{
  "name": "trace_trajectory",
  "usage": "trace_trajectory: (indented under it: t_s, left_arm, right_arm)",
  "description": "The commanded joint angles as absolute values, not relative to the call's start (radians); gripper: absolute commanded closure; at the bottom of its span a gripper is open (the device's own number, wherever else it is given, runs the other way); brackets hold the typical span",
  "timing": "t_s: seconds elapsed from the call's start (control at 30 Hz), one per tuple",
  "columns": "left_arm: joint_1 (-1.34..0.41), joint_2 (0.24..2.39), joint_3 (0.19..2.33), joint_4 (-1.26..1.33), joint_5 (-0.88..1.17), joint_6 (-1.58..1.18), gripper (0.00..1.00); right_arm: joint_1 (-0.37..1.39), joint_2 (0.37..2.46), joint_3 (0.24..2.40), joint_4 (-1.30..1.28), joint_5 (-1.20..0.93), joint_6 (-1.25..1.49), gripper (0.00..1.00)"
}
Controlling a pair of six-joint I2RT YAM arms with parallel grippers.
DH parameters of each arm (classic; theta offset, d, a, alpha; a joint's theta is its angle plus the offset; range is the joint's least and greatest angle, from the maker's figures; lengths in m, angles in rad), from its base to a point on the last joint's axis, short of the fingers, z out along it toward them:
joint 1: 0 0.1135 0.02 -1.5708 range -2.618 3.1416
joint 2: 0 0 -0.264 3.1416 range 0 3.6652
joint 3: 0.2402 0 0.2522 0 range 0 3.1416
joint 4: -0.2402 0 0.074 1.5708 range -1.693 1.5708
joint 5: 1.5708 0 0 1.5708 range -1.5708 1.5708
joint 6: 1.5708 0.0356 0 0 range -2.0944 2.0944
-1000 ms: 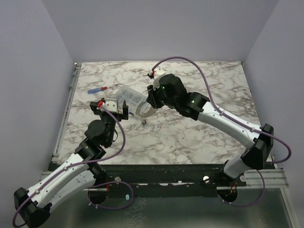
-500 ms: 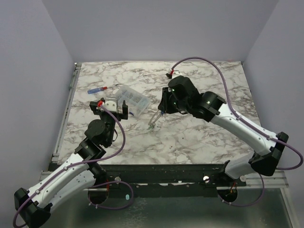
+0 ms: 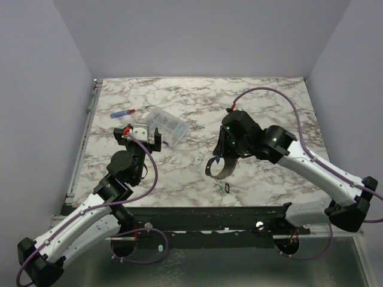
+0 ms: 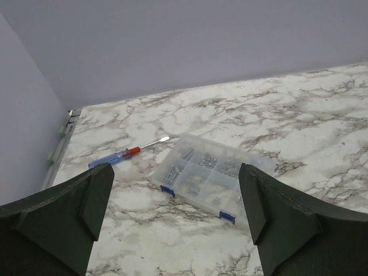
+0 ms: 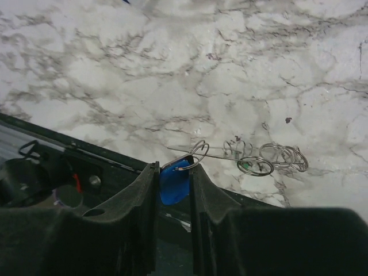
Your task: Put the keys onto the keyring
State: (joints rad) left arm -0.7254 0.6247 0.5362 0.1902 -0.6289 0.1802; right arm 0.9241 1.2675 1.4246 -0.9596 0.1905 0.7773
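My right gripper (image 3: 220,160) is shut on a blue key tag (image 5: 174,183), held upright between its pads. The tag's small ring hooks onto the keyring (image 5: 230,154), a thin silver wire loop that the right wrist view shows nearly edge-on. Small split rings (image 5: 256,167) hang on it, one with a green bit. From above, the keyring (image 3: 216,173) hangs below the gripper over the table's front middle. A small key (image 3: 227,189) dangles beneath it. My left gripper (image 3: 139,139) stands open and empty, its jaws wide apart (image 4: 175,192), well left of the ring.
A clear plastic compartment box (image 3: 167,124) (image 4: 210,175) with screws lies just beyond the left gripper. A red-and-blue screwdriver (image 3: 127,112) (image 4: 123,156) lies at the back left. The table's dark front rail (image 5: 86,155) runs close under the right gripper.
The right arm has carried the tag and keyring from beside the box to the right and toward the front edge. The left arm has stayed still and open.
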Motion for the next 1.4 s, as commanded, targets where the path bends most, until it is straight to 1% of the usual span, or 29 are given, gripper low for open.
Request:
trace_trajectory:
  t_s: [0.0,0.1,0.3,0.67,0.83,0.87,0.93,0.97,1.03,1.07,1.1,1.13,1.27,1.3,1.37]
  left_arm:
    - [-0.718,0.611,0.548,0.181,-0.607,0.175,0.02]
    - [-0.718,0.617,0.548,0.18,-0.602,0.176,0.02]
    - [-0.717,0.621,0.548,0.176,-0.601,0.177,0.02]
    - [-0.718,0.631,0.546,0.176,-0.59,0.182,0.02]
    - [-0.716,0.634,0.545,0.177,-0.59,0.186,0.02]
    - [-0.716,0.635,0.545,0.176,-0.592,0.188,0.02]
    - [-0.716,0.634,0.543,0.176,-0.593,0.187,0.02]
    - [-0.716,0.636,0.543,0.176,-0.593,0.187,0.02]
    - [-0.716,0.638,0.543,0.177,-0.592,0.188,0.02]
    - [-0.716,0.64,0.543,0.177,-0.591,0.187,0.02]
    - [-0.716,0.642,0.541,0.176,-0.591,0.188,0.02]
    - [-0.716,0.642,0.541,0.177,-0.591,0.189,0.02]
    - [-0.717,0.645,0.541,0.176,-0.591,0.19,0.02]
    - [-0.716,0.647,0.541,0.176,-0.591,0.191,0.02]
    - [-0.716,0.648,0.542,0.176,-0.588,0.191,0.02]
  right_arm:
    - [0.932,1.384,1.388,-0.889,0.264,0.744,1.0]
    - [0.915,1.506,1.435,-0.876,0.289,0.649,1.0]
    - [0.847,1.673,1.466,-0.806,0.201,0.542,1.0]
    - [0.689,1.856,1.546,-0.729,0.014,0.473,1.0]
    - [0.624,1.949,1.633,-0.728,-0.139,0.473,0.99]
    - [0.608,1.971,1.648,-0.722,-0.174,0.475,0.94]
    - [0.57,2.017,1.675,-0.701,-0.252,0.491,0.75]
    - [0.547,2.039,1.685,-0.688,-0.296,0.504,0.62]
    - [0.502,2.074,1.689,-0.638,-0.397,0.542,0.28]
    - [0.481,2.085,1.691,-0.617,-0.442,0.561,0.13]
    - [0.461,2.088,1.688,-0.596,-0.482,0.58,0.05]
    - [0.446,2.08,1.675,-0.558,-0.508,0.596,0.01]
    - [0.426,1.988,1.608,-0.462,-0.497,0.582,0.0]
    - [0.426,1.968,1.593,-0.456,-0.484,0.561,0.0]
    - [0.427,1.929,1.544,-0.448,-0.457,0.514,0.06]
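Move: Holding the blue tag of the loaded keyring, the right hand is over the near table; the bare spot it goes to lies about 17 cm ahead, 4 cm left and 18 cm down. The clear parts box sits some 4 cm beyond that spot and 11 cm left of it; a yellow screwdriver, hidden under the arm, lies about 18 cm right of it. From the left hand the spot is roughly 10 cm ahead, 17 cm right and 20 cm below. Sinking first and then sweeping forward, the right hand lowers the held tag, with the grey plate and keys hanging from it, about 17 cm onto the marble just right of the parts box. Late on, the fingers spread from nearly shut to wide and let go of the tag while the wrist tips some 20 degrees steeper; still open, the hand carries on forward a few centimetres past it. ##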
